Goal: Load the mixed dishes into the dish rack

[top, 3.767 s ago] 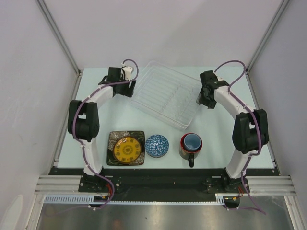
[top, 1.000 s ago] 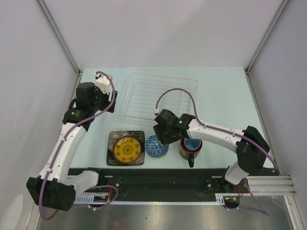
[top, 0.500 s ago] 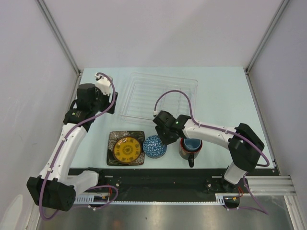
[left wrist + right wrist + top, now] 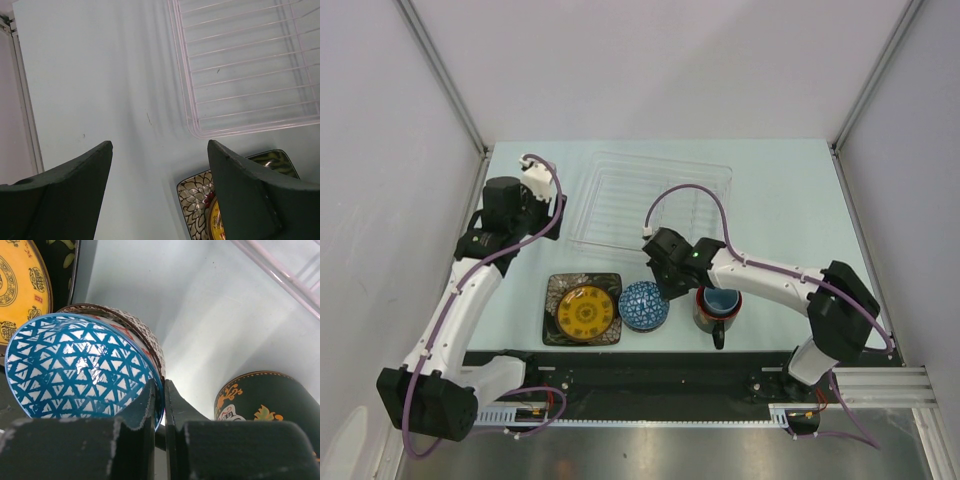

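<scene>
My right gripper (image 4: 665,287) is shut on the right rim of the blue-white patterned bowl (image 4: 642,306). The right wrist view shows the bowl (image 4: 75,365) tilted, its rim pinched between my fingertips (image 4: 150,400). A brown lattice rim (image 4: 132,320) shows right behind it. The black square floral plate (image 4: 560,290) carries the small round yellow plate (image 4: 585,312). The dark mug (image 4: 703,315) holds the light blue cup (image 4: 722,300). The clear dish rack (image 4: 650,205) lies at the back and holds no dishes. My left gripper (image 4: 538,208) is open and empty, left of the rack (image 4: 250,65).
The left wrist view shows the black plate's corner (image 4: 197,192) and yellow plate (image 4: 215,222) below the rack's near corner. The mug (image 4: 265,400) stands close to the right of my right fingers. White walls enclose the table on three sides.
The rack was turned square to the table. The right arm came from the rack down to the bowl and closed on its rim; the bowl shifted slightly left. The left arm pulled back left.
</scene>
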Motion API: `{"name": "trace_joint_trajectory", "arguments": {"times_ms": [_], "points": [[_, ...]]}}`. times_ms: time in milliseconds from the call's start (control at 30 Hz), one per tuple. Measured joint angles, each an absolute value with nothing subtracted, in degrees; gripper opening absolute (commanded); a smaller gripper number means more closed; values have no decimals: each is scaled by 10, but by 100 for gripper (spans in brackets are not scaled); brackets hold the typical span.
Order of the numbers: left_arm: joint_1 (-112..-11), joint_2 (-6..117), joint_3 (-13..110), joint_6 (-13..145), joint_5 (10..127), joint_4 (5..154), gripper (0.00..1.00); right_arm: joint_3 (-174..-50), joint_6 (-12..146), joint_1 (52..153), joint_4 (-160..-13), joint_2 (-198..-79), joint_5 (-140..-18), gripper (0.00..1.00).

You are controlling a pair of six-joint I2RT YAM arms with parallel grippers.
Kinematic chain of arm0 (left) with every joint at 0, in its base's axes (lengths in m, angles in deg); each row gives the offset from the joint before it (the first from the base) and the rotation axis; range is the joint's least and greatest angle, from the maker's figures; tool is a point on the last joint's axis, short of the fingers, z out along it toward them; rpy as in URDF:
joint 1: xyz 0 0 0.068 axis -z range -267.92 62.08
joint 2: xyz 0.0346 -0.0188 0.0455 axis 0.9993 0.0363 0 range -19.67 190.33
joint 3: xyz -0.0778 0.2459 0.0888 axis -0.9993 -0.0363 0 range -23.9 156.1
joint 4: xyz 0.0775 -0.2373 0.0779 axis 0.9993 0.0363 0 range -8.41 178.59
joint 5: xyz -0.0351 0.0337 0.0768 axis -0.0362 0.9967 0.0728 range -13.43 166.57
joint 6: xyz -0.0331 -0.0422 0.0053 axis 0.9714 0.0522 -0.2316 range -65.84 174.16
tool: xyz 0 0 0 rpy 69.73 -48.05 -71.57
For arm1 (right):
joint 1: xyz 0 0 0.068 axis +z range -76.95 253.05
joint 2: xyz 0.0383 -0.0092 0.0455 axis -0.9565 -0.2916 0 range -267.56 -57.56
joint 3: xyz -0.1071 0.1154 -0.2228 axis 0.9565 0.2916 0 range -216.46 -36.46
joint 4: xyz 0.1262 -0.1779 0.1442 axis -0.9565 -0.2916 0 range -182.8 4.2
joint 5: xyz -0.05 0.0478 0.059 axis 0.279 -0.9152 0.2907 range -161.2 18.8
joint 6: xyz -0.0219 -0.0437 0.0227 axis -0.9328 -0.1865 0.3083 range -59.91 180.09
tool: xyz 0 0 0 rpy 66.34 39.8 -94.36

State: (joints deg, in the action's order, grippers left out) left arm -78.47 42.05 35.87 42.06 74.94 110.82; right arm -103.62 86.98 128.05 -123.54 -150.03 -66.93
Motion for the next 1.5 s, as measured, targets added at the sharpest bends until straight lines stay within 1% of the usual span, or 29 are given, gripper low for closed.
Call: {"name": "trace_joint_trajectory", "arguments": {"times_ms": [333, 600, 1000, 1067, 1233, 1267, 1333, 1433, 1500], "points": [[-785, 418, 351, 421, 749, 1098, 82, -1051, 857, 1279, -1263, -1487, -664, 0], [-785, 416, 349, 421, 749, 1096, 82, -1069, 851, 1268, -1271, -1483, -684, 0], [-785, 401, 338, 420, 750, 1093, 82, -1076, 850, 1264, -1260, -1556, -728, 0], [-785, 400, 338, 420, 750, 1093, 82, -1077, 849, 1263, -1260, -1558, -732, 8], [-785, 398, 332, 419, 751, 1091, 82, -1077, 849, 1266, -1261, -1558, -729, 22], [-785, 398, 331, 419, 751, 1091, 82, -1077, 849, 1266, -1261, -1558, -728, 30], [-785, 398, 331, 418, 751, 1091, 82, -1077, 849, 1269, -1261, -1558, -725, 39], [-785, 398, 331, 419, 751, 1091, 82, -1077, 847, 1274, -1263, -1558, -714, 43], [-785, 398, 331, 419, 751, 1091, 82, -1077, 847, 1278, -1263, -1558, -705, 42]]}}
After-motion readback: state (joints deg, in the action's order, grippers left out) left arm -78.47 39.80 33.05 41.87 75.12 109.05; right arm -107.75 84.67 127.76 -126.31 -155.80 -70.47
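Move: The right fingers already pinch the right rim of the blue bowl, whose middle lies about 5 cm to their left, 2 cm back and 3 cm below; the patterned bowl sits beneath it, some 5 cm left, 2 cm back and 5 cm down. The square plate is 19 cm left and 3 cm back, the dark mug 12 cm right and 2 cm back, and the rack's middle about 21 cm ahead and 3 cm left. From the left hand, the blue bowl is roughly 21 cm right, 15 cm back, 18 cm down. Up first, by about 2.5 cm with the rim still pinched, the right hand then reverses and sinks some 4 cm, easing about 1 cm left and tipping roughly 5 degrees, to a little below where it began. There it stops over the stack and its fingers part by about a third of their range, letting go of the blue bowl's rim. ##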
